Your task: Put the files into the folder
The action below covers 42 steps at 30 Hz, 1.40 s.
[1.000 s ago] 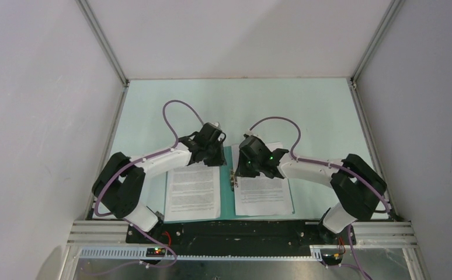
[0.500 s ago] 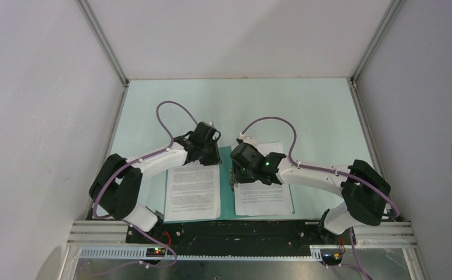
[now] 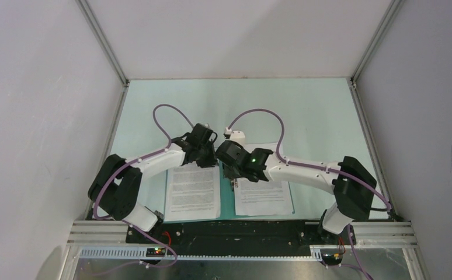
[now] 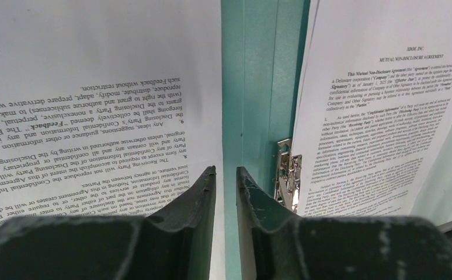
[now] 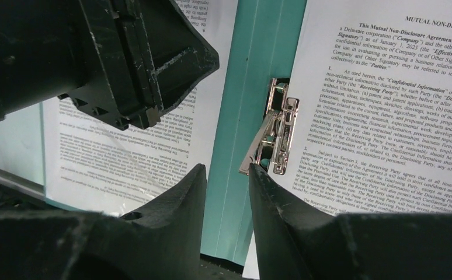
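The folder lies open and flat on the table, teal, with one of the files on each half: a left sheet and a right sheet. At its spine sits the metal clip, its lever raised. My left gripper hovers over the left sheet's inner edge, open by a narrow gap and holding nothing. My right gripper is open over the spine. Its right fingertip is at the clip lever's end, beside the right sheet. The two gripper heads nearly meet.
The pale mint tabletop extends behind the folder. White walls and aluminium frame posts enclose the sides. The base rail runs along the near edge. Purple cables arch above both arms.
My right gripper has swung left to the folder's spine by the clip and opened wider. My left gripper has drawn slightly left and nearer, with its jaws much as before.
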Each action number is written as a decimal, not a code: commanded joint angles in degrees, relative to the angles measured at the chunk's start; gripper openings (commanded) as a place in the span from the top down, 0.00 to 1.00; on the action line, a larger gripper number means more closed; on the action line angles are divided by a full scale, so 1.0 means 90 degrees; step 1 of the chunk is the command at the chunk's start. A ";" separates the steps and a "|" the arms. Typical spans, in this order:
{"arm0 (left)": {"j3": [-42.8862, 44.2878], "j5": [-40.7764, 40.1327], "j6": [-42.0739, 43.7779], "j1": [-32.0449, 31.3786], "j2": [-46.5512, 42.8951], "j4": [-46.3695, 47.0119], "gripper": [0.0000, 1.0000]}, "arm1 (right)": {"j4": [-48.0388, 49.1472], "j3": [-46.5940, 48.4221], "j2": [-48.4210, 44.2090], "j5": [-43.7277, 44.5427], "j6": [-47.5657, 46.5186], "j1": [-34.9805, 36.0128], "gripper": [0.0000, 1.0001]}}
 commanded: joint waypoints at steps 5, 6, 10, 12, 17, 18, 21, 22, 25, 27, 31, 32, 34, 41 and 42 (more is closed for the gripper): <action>-0.0156 0.0237 -0.0214 0.0211 -0.0215 0.0160 0.76 | -0.0588 0.0515 0.0541 0.0566 -0.0230 0.0139 0.66; -0.0164 0.0267 -0.0226 0.0223 -0.0210 0.0183 0.76 | -0.0603 0.0521 0.0580 0.0612 -0.0256 0.0162 0.68; -0.0194 0.0364 -0.0271 0.0256 -0.0168 0.0267 0.76 | -0.0627 0.0568 0.0682 0.0692 -0.0290 0.0219 0.70; -0.0207 0.0390 -0.0294 0.0264 -0.0154 0.0303 0.75 | -0.0615 0.0594 0.0713 0.0722 -0.0317 0.0246 0.70; -0.0218 0.0437 -0.0314 0.0279 -0.0122 0.0344 0.75 | -0.0654 0.0728 0.0818 0.0739 -0.0400 0.0270 0.71; -0.0215 0.0444 -0.0323 0.0279 -0.0114 0.0351 0.75 | -0.0678 0.0742 0.0841 0.0736 -0.0407 0.0271 0.71; -0.0226 0.0466 -0.0326 0.0285 -0.0108 0.0368 0.75 | -0.0683 0.0776 0.0921 0.0697 -0.0415 0.0287 0.71; -0.0222 0.0467 -0.0326 0.0292 -0.0108 0.0376 0.75 | -0.0691 0.0781 0.0936 0.0694 -0.0409 0.0289 0.72; -0.0231 0.0481 -0.0327 0.0294 -0.0095 0.0388 0.75 | -0.0731 0.0781 0.0990 0.0720 -0.0407 0.0293 0.74; -0.0237 0.0498 -0.0342 0.0287 -0.0067 0.0402 0.75 | -0.0770 0.0785 0.1012 0.0746 -0.0404 0.0295 0.75; -0.0245 0.0546 -0.0381 0.0289 -0.0032 0.0448 0.76 | -0.0862 0.0786 0.1022 0.0794 -0.0368 0.0308 0.80; -0.0244 0.0561 -0.0388 0.0289 -0.0031 0.0467 0.76 | -0.0884 0.0786 0.1028 0.0804 -0.0334 0.0309 0.82; -0.0254 0.0613 -0.0407 0.0290 -0.0015 0.0495 0.76 | -0.0945 0.0786 0.1034 0.0802 -0.0298 0.0317 0.85; -0.0203 0.0838 -0.0425 0.0168 0.0102 0.0582 0.73 | -0.1058 0.0693 0.1102 0.0706 -0.0145 0.0370 0.91; -0.0197 0.0854 -0.0425 0.0117 0.0125 0.0584 0.72 | -0.1033 0.0666 0.1099 0.0690 -0.0115 0.0376 0.91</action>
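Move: The raised lever end of the folder's metal clip lies about 4 cm below the right hand, 1 cm back and 1 cm right. The clip body's middle is roughly 2 cm ahead, 2 cm right and 6 cm down. The right file's middle is 14 cm right, 2 cm ahead; the left file's is 14 cm left, 3 cm back. From the left hand, the clip body is about 7 cm right, 3 cm back and 3 cm lower. Straight down, mostly in one early quick drop and about 4 cm in all, the right hand sinks to the lever end of the metal clip, rolling its left side down some 15 degrees so the fingers point more steeply. The partly open fingers narrow, first slowly, then plainly near the end, and pinch the lever's free end between their tips. ##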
